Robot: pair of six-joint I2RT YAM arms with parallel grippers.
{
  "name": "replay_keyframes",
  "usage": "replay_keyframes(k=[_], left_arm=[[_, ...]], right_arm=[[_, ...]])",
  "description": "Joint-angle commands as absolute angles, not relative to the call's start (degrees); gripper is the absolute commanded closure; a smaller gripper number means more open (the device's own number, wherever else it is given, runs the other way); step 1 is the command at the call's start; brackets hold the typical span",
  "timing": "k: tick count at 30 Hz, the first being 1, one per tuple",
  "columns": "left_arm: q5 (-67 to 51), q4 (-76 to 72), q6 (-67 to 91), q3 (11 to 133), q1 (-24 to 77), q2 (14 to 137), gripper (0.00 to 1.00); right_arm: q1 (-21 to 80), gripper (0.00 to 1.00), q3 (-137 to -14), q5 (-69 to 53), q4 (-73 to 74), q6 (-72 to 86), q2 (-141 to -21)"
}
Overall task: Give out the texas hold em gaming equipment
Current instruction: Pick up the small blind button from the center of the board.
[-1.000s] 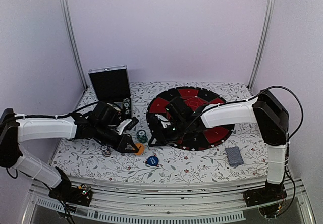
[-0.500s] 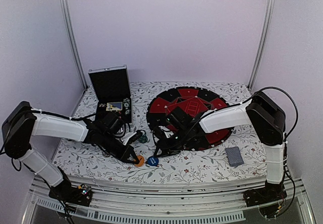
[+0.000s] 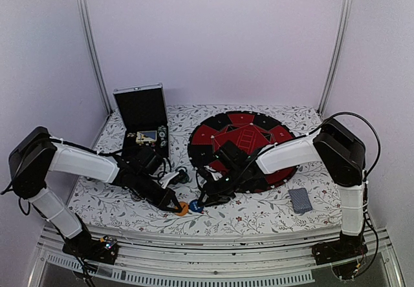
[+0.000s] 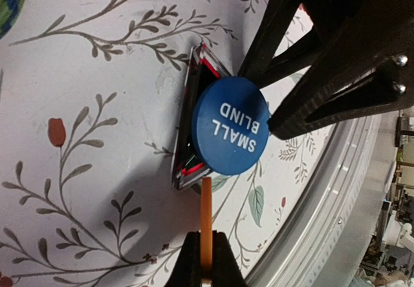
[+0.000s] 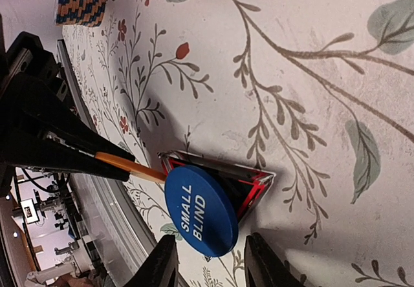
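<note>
My left gripper (image 4: pixel 206 264) is shut on an orange button (image 4: pixel 206 216), held on edge just above the cloth. The orange button's tip almost touches a blue "SMALL BLIND" button (image 4: pixel 231 125), which leans on a small red-black triangle (image 4: pixel 189 116). My right gripper (image 5: pixel 210 267) is open, one finger on each side of the blue button (image 5: pixel 200 209), with small gaps showing. In the top view, both grippers meet at the table's front middle, around the blue button (image 3: pixel 196 204) and the orange button (image 3: pixel 182 208).
A large round red-and-black mat (image 3: pixel 272 170) lies behind the right arm. An open black case (image 3: pixel 141 109) stands at the back left. Teal chips (image 3: pixel 184 176) sit near the left arm, and a grey-backed card deck (image 3: pixel 299 200) lies front right. A striped chip stack (image 5: pixel 79 6) stands further off.
The left gripper carried the orange button toward the front edge, next to the blue button. The right gripper came down off the mat's rim to the blue button, and its jaws narrowed.
</note>
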State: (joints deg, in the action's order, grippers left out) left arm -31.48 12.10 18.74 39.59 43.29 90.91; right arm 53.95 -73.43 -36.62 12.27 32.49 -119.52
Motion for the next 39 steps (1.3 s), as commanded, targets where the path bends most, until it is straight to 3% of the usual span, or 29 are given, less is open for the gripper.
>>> replay_keyframes(k=[1, 5, 17, 39], left_arm=[[-32.52, 10.28, 18.60, 39.55, 43.95, 91.76, 1.00], [-32.50, 10.36, 18.07, 40.00, 44.02, 92.04, 1.00], [-32.21, 10.67, 17.05, 41.48, 43.95, 92.90, 1.00], [-30.33, 15.81, 14.99, 43.06, 42.42, 88.19, 1.00]], right_arm=[[54.37, 0.63, -73.49, -36.78, 11.18, 34.37, -121.91], [54.27, 0.68, -74.16, -35.76, 11.16, 35.15, -122.87], [54.13, 0.95, -73.00, -36.00, 11.38, 35.88, -120.95], [47.33, 0.98, -61.61, -41.30, 5.07, 36.17, -108.13]])
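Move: The small blind button lies tilted on the triangular all-in button, roughly 2 cm to the right hand's left, 1 cm back and 1 cm below; the triangle's middle is 3 cm left, 1 cm ahead and 1 cm lower. Some 6 cm left and 2 cm back of the right hand is the orange button, which the left hand holds. A green chip stack stands 10 cm ahead, 6 cm left. From the left hand, the small blind is about 6 cm right, 1 cm back and 1 cm lower. The small blind button is pinched across its faces near its rim as the right hand sinks not quite 1 cm and its partly open fingers close. The right hand then draws the button away to the right by about 4 cm, rising some 3 cm from its lowest point and easing forward at the end. The left hand keeps its orange button almost still, then lifts nearly 2 cm. ##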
